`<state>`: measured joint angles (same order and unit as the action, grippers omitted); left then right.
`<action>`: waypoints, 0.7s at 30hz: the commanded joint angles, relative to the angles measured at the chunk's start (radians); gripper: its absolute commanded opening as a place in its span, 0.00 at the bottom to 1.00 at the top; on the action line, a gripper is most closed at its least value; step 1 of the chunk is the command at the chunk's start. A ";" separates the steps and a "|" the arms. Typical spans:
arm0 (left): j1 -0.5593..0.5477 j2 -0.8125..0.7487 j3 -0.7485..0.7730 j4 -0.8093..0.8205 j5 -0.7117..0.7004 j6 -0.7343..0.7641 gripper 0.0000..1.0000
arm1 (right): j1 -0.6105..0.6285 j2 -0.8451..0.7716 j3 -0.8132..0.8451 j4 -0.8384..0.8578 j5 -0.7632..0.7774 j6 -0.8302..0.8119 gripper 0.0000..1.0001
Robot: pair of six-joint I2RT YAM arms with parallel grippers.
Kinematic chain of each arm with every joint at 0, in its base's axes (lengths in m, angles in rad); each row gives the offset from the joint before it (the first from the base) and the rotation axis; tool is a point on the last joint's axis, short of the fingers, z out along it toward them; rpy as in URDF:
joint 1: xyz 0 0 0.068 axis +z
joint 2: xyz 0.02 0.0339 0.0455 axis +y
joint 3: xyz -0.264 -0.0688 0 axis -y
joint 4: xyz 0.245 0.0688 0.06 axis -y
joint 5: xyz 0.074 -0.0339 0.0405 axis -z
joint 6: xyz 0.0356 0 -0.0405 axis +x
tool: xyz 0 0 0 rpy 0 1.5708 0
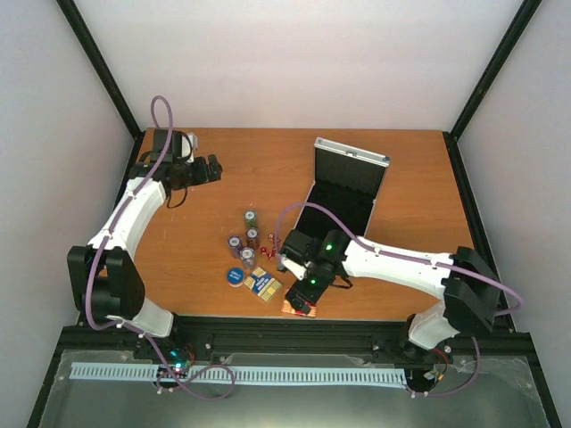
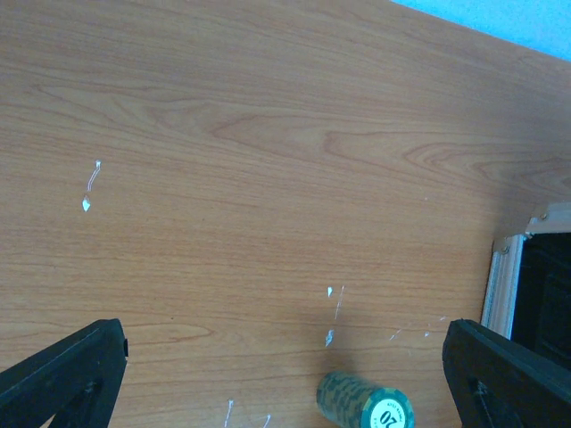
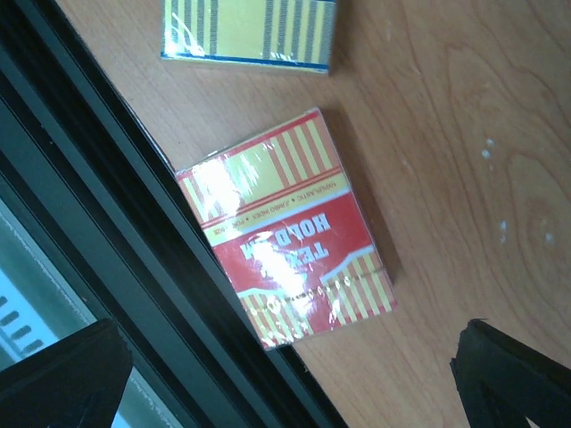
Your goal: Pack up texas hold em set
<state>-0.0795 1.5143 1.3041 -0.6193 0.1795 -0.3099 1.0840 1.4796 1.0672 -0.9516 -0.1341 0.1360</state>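
Observation:
The silver case [image 1: 350, 189] stands open at the back right, black lining showing; its edge shows in the left wrist view [image 2: 501, 281]. Several chip stacks [image 1: 247, 239] stand mid-table, tiny red dice [image 1: 268, 251] beside them. One green stack [image 2: 368, 403] lies below my left gripper [image 1: 212, 168], which is open and empty at the far left. A blue and white disc [image 1: 235, 276] and a blue-yellow card box [image 1: 263, 284] lie near the front. My right gripper [image 1: 302, 300] is open over a red-yellow card box [image 3: 284, 228] at the table's front edge, not touching it.
A black rail [image 3: 107, 214] runs along the table's front edge, right under the red card box's corner. The second card box [image 3: 250, 34] lies just beyond it. White scratches [image 2: 89, 187] mark the wood.

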 commanded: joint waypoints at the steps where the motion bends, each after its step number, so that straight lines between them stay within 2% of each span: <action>1: -0.003 -0.008 -0.011 0.068 -0.004 -0.045 1.00 | 0.011 0.077 0.041 -0.011 -0.007 -0.115 1.00; 13: -0.003 0.003 -0.057 0.122 -0.021 -0.060 1.00 | 0.013 0.190 0.011 0.089 -0.042 -0.226 1.00; 21: -0.003 0.009 -0.072 0.126 -0.026 -0.056 1.00 | 0.013 0.261 -0.018 0.140 -0.004 -0.253 1.00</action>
<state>-0.0795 1.5162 1.2388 -0.5159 0.1638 -0.3538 1.0874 1.7081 1.0698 -0.8494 -0.1570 -0.0822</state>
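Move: The red card box lies almost under the open right gripper, about 3 cm to its left, 1 cm ahead and 8 cm below. The blue card box is roughly 12 cm left and 5 cm ahead of the gripper; the open case stands some 22 cm ahead and 6 cm to the right. From the left hand, the red card box is about 29 cm back, 23 cm to the right and 19 cm lower. No contact can be made out yet: the right hand sinks about 6 cm onto the red card box, its wide-open fingers coming down towards either side of it. It eases slightly left on the way and turns some 10 to 15 degrees counter-clockwise, bringing the fingers more into line with the box. ##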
